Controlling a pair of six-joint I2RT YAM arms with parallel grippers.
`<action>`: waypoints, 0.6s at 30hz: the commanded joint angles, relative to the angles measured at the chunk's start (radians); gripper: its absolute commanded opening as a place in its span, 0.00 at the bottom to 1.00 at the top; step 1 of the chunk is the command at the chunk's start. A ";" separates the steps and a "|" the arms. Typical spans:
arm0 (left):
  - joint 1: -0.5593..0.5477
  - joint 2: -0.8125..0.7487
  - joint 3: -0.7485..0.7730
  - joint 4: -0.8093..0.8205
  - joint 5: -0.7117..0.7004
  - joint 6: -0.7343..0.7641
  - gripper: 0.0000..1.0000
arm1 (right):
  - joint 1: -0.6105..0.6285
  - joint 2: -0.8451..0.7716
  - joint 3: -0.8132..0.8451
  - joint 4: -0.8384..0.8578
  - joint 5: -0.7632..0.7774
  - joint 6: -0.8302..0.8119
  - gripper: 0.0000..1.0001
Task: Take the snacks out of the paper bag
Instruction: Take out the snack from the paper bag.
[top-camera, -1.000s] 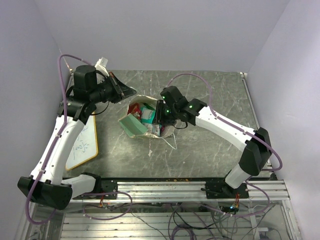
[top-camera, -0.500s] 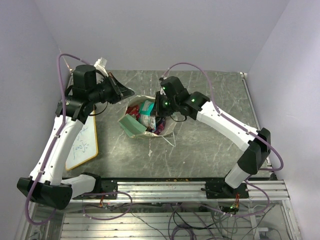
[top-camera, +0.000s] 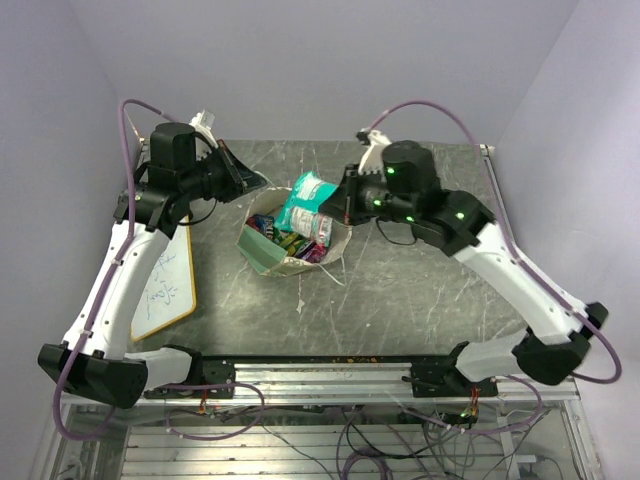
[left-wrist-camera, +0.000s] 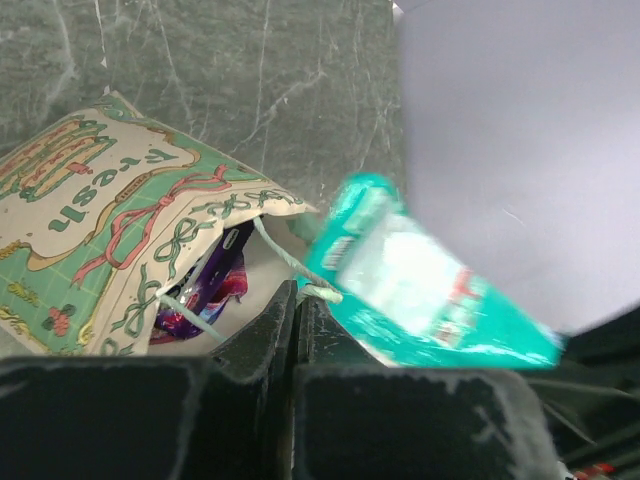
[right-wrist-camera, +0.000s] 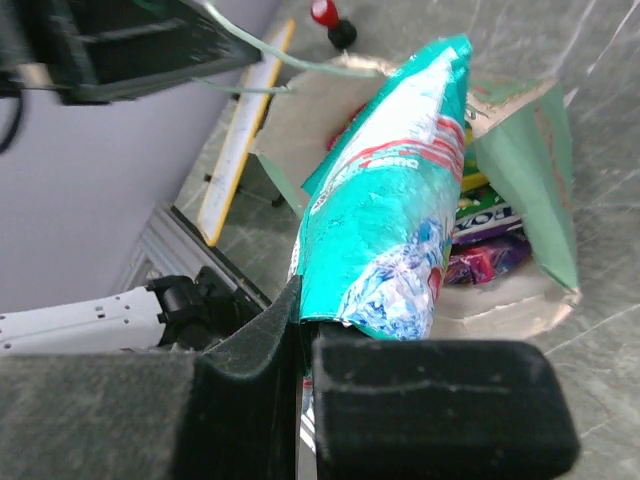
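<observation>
The paper bag (top-camera: 262, 252) stands open mid-table, cream with mint-green sides; it also shows in the left wrist view (left-wrist-camera: 110, 215) and the right wrist view (right-wrist-camera: 525, 175). My right gripper (top-camera: 340, 208) is shut on a teal snack packet (top-camera: 305, 205) and holds it above the bag's mouth; the packet fills the right wrist view (right-wrist-camera: 395, 215) and blurs across the left wrist view (left-wrist-camera: 420, 275). My left gripper (top-camera: 252, 183) is shut on the bag's string handle (left-wrist-camera: 290, 262) at the back-left rim. Purple and green packets (top-camera: 295, 243) lie inside the bag (right-wrist-camera: 490, 245).
A wood-framed whiteboard (top-camera: 165, 285) lies at the table's left edge under my left arm. The purple wall stands close behind the bag. A small scrap (top-camera: 303, 304) lies on the table in front of the bag. The metal rail (top-camera: 350, 375) runs along the near edge.
My right gripper has risen out of the bag, lifting the teal packet clear of the mouth. My left gripper has stayed holding the handle.
</observation>
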 joint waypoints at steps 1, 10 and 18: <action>-0.007 0.003 -0.014 0.075 0.035 -0.043 0.07 | -0.001 -0.116 0.028 0.042 0.069 -0.108 0.00; -0.007 0.047 0.137 -0.112 -0.035 0.038 0.07 | -0.026 -0.086 0.151 0.048 0.274 -0.198 0.00; -0.006 0.028 0.071 -0.064 -0.002 0.003 0.07 | -0.294 0.032 0.167 0.129 0.200 -0.179 0.00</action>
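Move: The right hand already grips the teal snack packet, its middle some 4 cm left and 2 cm ahead of the fingertips; clear table lies roughly 21 cm right, 8 cm ahead and 30 cm below. The open paper bag is about 5 cm left, 2 cm ahead and 20 cm down. From the left hand, on the bag's cord, the bag is 5 cm back, 7 cm right and 20 cm below, that clear table around 34 cm right, 2 cm ahead and 30 cm down. Up and to the right, then sweeping forward and right, the right hand carries the pinched packet away from over the bag's mouth: about 9 cm of rise, then some 8 cm forward with a slight dip. Its fingertips tilt up about 20 degrees and swing clockwise, staying shut. The left hand keeps its hold on the cord, nearly still. ##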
